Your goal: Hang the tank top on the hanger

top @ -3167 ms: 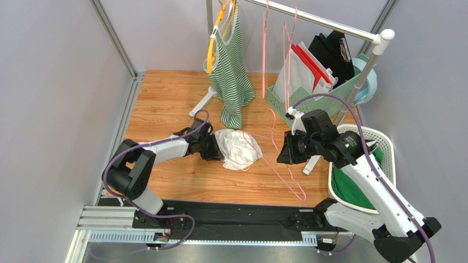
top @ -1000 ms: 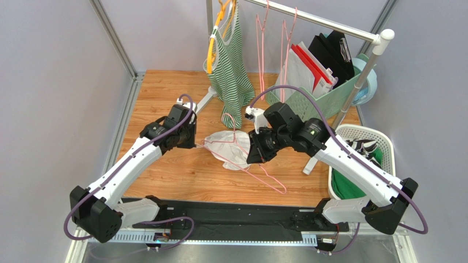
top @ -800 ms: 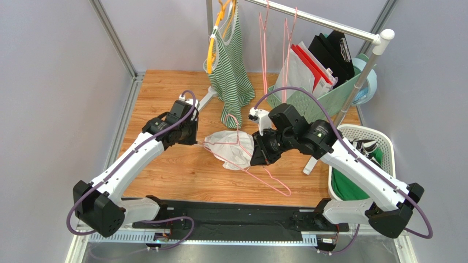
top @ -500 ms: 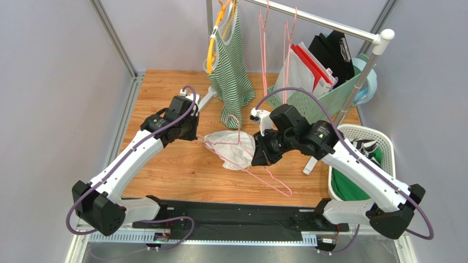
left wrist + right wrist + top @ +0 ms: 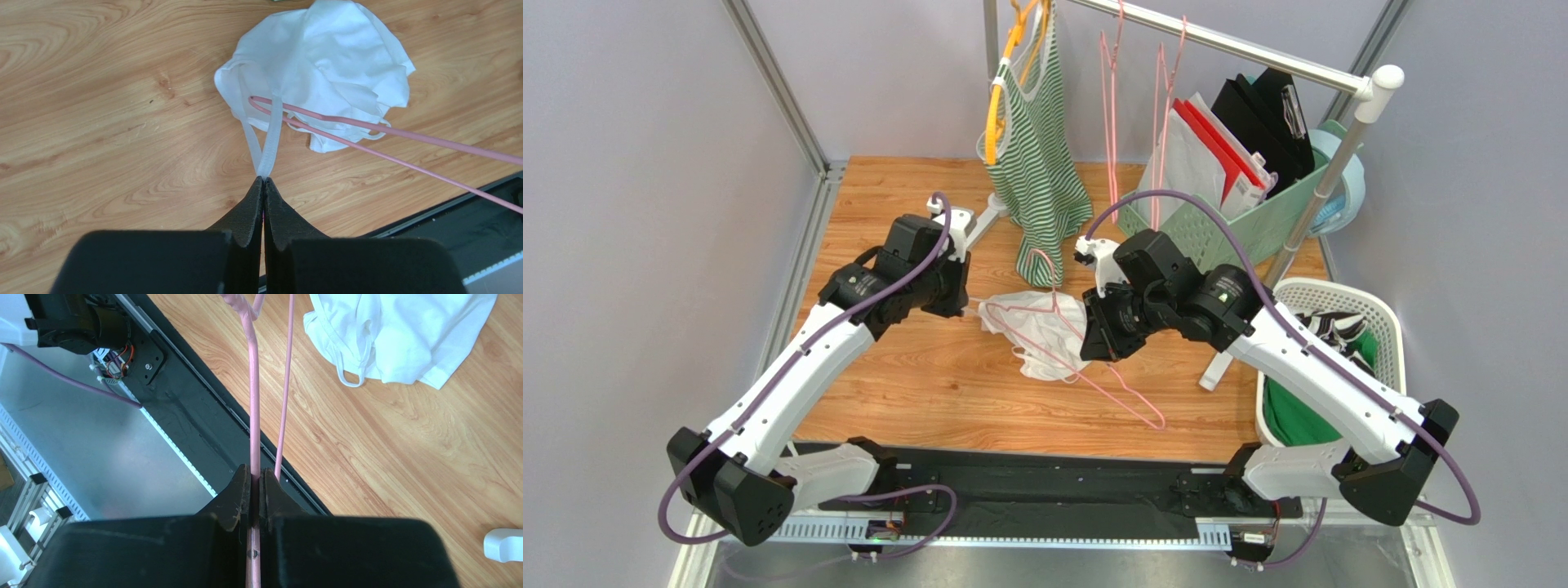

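Observation:
The white tank top [image 5: 1044, 328] lies crumpled on the wooden table, partly lifted at its left side. My left gripper [image 5: 962, 301] is shut on one narrow shoulder strap [image 5: 265, 141] and holds it stretched into a loop. My right gripper [image 5: 1100, 339] is shut on the wire of the pink hanger [image 5: 1109, 382]. The hanger reaches leftward across the tank top [image 5: 331, 55], and in the left wrist view its corner [image 5: 253, 99] lies inside the strap loop. In the right wrist view the hanger [image 5: 253, 386] runs straight out from the shut fingers [image 5: 239, 493], with the tank top [image 5: 405, 331] beyond.
A green-striped tank top [image 5: 1044, 159] hangs on a yellow hanger from the rail at the back. Next to it hang spare pink hangers [image 5: 1112, 98]. Behind my right arm stands a green basket [image 5: 1210, 230] of folders. A white laundry basket [image 5: 1384, 312] is at the right.
Over the last second my left gripper has moved the strap slightly to the right. My right gripper has kept the hanger over the tank top. Earlier the hanger lay further right.

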You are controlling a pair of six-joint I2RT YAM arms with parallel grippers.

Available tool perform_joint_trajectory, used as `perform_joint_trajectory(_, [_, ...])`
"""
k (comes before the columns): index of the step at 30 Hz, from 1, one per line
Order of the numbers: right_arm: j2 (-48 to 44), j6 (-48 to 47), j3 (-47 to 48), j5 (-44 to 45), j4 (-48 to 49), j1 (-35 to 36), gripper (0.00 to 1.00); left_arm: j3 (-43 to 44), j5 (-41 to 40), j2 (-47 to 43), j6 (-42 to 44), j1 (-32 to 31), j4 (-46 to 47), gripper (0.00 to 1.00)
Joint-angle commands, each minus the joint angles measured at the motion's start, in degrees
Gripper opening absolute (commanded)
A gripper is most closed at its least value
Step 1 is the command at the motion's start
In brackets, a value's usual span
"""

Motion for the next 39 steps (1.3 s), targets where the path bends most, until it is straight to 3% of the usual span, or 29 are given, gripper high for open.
perform_joint_trajectory(1, [0.76,-1.57,3.57,2.02,5.45,0.55,0.0,3.18,5.96,-0.15,1.98,0.25,0.22,0.0])
perform_joint_trajectory(6, [-0.02,-0.26,4.89,2.89,8.87,0.38,0.0,7.39,9.04,1.08,1.98,0.17,-0.74,0.0])
perform_joint_trajectory(11, [-4.06,1.32,2.7,5.09,14.85,0.47,0.0,17.32,9.48,6.7,3.21,0.25,-6.71,0.0])
perform_joint_trajectory(17, [-7.84,1.85,1.38,6.24,16.44,0.55,0.0,19.18,4.39,6.45,0.49,0.25,-7.43,0.0])
perform_joint_trajectory(18, [-8.81,2.03,1.11,6.32,16.7,0.38,0.0,19.26,4.12,6.27,0.4,0.25,-7.16,0.03])
perform_joint_trajectory(19, [-9.25,2.38,0.76,6.15,16.88,0.47,0.0,19.61,4.21,6.27,0.4,0.17,-7.07,0.17])
perform_joint_trajectory(20, [-9.52,2.47,0.15,5.97,16.97,0.55,0.0,19.88,4.56,6.19,0.57,0.25,-7.07,0.24])
perform_joint_trajectory(21, [-9.69,2.64,-0.12,5.54,17.06,0.55,0.0,20.14,5.26,6.18,0.84,0.25,-6.99,0.37])
perform_joint_trajectory(22, [-10.04,2.82,-0.38,5.18,17.06,0.55,0.0,20.84,5.35,5.58,1.19,0.25,-6.81,0.59])
perform_joint_trajectory(25, [-10.31,3.87,-1.17,3.96,17.41,0.55,0.0,22.16,4.21,3.38,2.33,0.25,-6.37,0.77])
perform_joint_trajectory(31, [-10.84,3.96,-1.53,2.72,17.41,0.38,0.0,20.85,8.32,-3.29,12.51,0.52,-4.44,0.81])
perform_joint_trajectory(35, [-10.05,3.35,-1.18,-0.87,16.97,-0.15,0.0,17.6,24.01,-7.08,18.24,0.52,-0.84,0.8])
perform_joint_trajectory(39, [-8.56,2.73,0.67,-5.44,15.39,-0.59,0.0,18.29,34.87,-4.63,18.94,0.52,-1.1,0.79])
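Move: Some 4 cm to the right of the closed left fingers, 2 cm farther out and about 3 cm lower, the pink hanger's left end already pokes into the strap loop they hold. The white tank top's body lies about 7 cm ahead of that hand, 12 cm right and 19 cm below; the striped top's hem is roughly 20 cm ahead, 13 cm right and 12 cm lower. From the right hand, gripping the hanger, the strap loop lies about 18 cm left, 10 cm ahead and slightly below. Lifting the pinched strap about 7 cm and carrying it some 3 cm right over the hanger's left end, the left hand opens wide and lets go, then rises nearly 9 cm more, backing off with fingers tipping up and turning clockwise. The right hand keeps its grip, raising the hanger about 7 cm and tilting its left side up. ##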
